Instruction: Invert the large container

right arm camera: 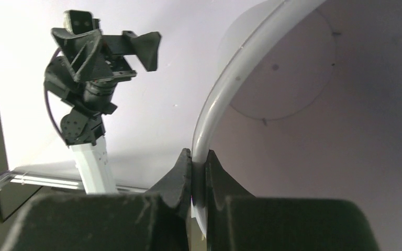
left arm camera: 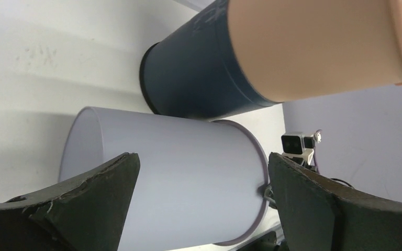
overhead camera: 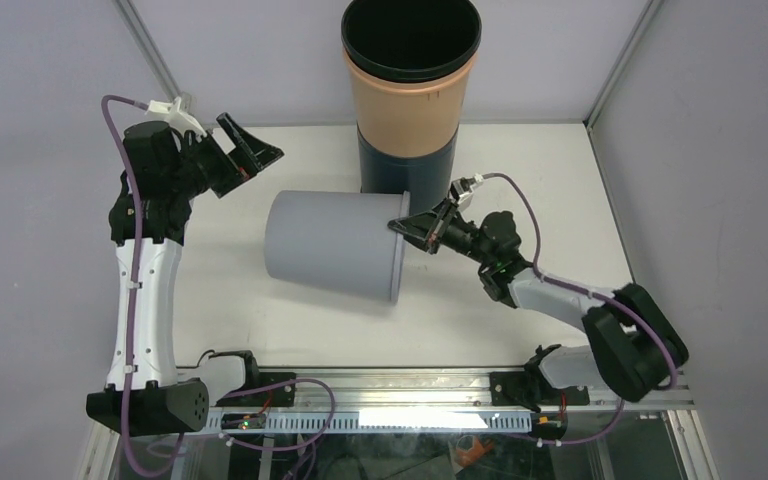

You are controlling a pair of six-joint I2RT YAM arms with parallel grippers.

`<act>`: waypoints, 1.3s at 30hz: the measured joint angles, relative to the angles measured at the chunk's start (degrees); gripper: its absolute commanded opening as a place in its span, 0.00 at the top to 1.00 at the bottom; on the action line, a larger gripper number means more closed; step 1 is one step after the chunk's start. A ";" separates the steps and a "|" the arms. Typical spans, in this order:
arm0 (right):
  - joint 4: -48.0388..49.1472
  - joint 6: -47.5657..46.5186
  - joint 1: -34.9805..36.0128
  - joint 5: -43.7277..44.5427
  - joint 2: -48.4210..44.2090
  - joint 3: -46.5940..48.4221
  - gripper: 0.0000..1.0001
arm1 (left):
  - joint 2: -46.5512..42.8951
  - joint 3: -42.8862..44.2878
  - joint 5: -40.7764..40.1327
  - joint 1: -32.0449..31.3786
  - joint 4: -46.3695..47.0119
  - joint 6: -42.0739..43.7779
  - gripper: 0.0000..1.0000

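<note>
The large grey container (overhead camera: 332,244) lies on its side in the middle of the table, its open mouth facing right. My right gripper (overhead camera: 401,227) is shut on the container's rim (right arm camera: 225,91), one finger inside and one outside. In the right wrist view I see into the container's inside and its flat bottom. My left gripper (overhead camera: 252,152) is open and empty, held up at the far left, apart from the container. In the left wrist view the container (left arm camera: 183,178) shows between my two spread fingers (left arm camera: 97,193).
A tall stack of containers stands at the back, just behind the grey one: a dark blue one (overhead camera: 405,160) at the bottom, a peach one (overhead camera: 412,105) with a dark inner one on top. The white table's (overhead camera: 260,320) near edge has a metal rail.
</note>
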 measured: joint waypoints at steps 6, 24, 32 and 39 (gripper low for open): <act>22.49 10.93 0.87 -1.40 13.88 0.31 1.00 | 0.39 -3.50 -3.21 0.46 -1.75 -0.02 0.01; 40.63 18.62 -3.45 -0.50 21.29 -14.21 1.00 | -2.10 4.15 0.68 0.81 1.62 -1.31 0.01; 40.74 18.49 -5.44 -2.38 23.12 -15.23 0.85 | -3.30 5.44 3.50 0.79 5.20 -2.10 0.01; 38.66 14.14 -5.62 -3.30 27.26 -17.40 0.62 | -3.23 1.92 5.22 0.79 6.01 -2.91 0.01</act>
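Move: The right gripper already pinches the rim of the large grey container, which lies on its side with its mouth to the right; the container's middle is some 13 cm left and 12 cm below, about level with the hand. Its closed base is roughly 25 cm left and 12 cm below, and the bin stack stands about 22 cm ahead and 3 cm right. From the open left gripper, the container's middle lies roughly 13 cm right, 6 cm back and 23 cm down. Keep the rim pinched while rolling the right wrist some 15 degrees with a short forward-left nudge, then lower the rim about 12 cm towards the table, drawing right and tipping the fingers downward, and start opening around it at the end. Hold the left gripper wide open, dipping slightly beside the base before rising clear to finish about 5 cm higher. ##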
